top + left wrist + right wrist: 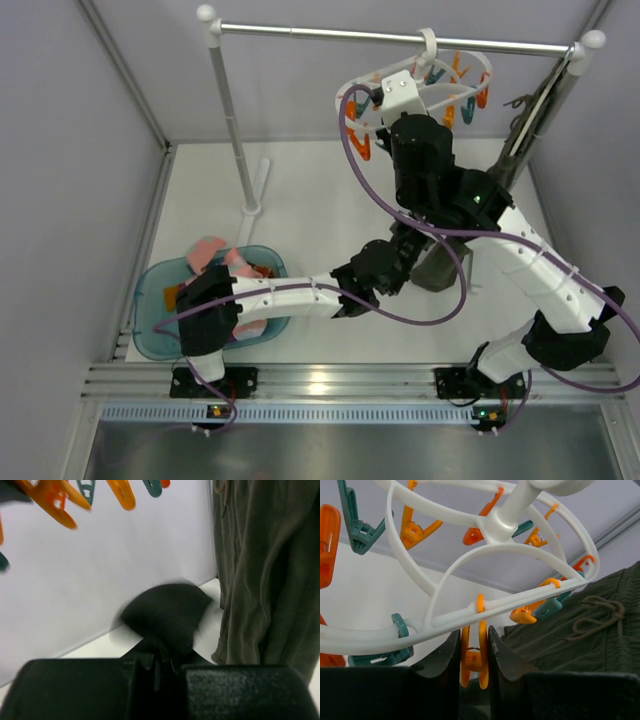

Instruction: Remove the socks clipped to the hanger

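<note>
The white oval hanger (352, 92) (496, 524) hangs by its hook from the rail, with orange and teal clips around its frame. My right gripper (474, 652) (392, 108) reaches up under it, jaws pressed on both sides of an orange clip (474, 655). My left gripper (159, 662) (395, 255) sits lower, below the hanger, shut on a black sock (165, 612) that looks blurred. In the top view that sock is hidden by the arms. Pink socks (210, 252) lie in the teal basin (150, 300).
A dark olive garment (530, 120) (270, 570) (580, 635) hangs on the right of the metal rail (330, 34), close beside both grippers. The rail's left post (235, 130) stands mid-table. White walls enclose the back and sides.
</note>
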Action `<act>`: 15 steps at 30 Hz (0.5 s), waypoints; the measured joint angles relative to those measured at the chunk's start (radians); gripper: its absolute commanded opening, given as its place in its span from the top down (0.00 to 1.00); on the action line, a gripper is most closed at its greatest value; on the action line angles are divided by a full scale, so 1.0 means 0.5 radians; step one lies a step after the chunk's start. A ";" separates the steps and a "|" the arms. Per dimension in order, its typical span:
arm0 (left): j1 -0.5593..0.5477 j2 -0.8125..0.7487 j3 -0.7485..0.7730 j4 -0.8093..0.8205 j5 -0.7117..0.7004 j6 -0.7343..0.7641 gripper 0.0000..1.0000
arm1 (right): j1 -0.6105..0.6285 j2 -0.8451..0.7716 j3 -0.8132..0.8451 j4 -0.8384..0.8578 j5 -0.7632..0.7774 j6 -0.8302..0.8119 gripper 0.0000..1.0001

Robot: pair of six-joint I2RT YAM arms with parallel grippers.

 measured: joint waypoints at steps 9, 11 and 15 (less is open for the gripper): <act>0.060 -0.043 -0.257 -0.169 0.037 -0.233 1.00 | -0.004 -0.038 -0.065 0.093 -0.128 0.066 0.49; 0.074 -0.137 -0.394 -0.249 -0.031 -0.300 1.00 | -0.009 -0.085 -0.134 0.102 -0.217 0.113 0.38; 0.076 -0.404 -0.555 -0.506 -0.283 -0.448 1.00 | -0.010 -0.214 -0.291 0.100 -0.460 0.220 0.16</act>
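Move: The left hand already holds the dark sock, apparently free of the clips. The teal basin lies about 46 cm to its left, 7 cm back and 38 cm below; the trousers hang roughly 17 cm to its right and 8 cm ahead, a little lower. The yellow clip, about 5 cm ahead of that hand and 11 cm above, is pinched between the right fingers; from them a green clip sits some 6 cm left, level in depth, another yellow one 6 cm right and 5 cm ahead. Down first, by about 8 cm, then swinging left almost as far, the left hand draws the dark sock away from the hanger towards the teal basin, fingers still shut and tipping down a little. The right hand keeps squeezing the yellow clip almost in place, then opens wide and lets go, easing left, down and slightly back while turning some 10 degrees counter-clockwise. ##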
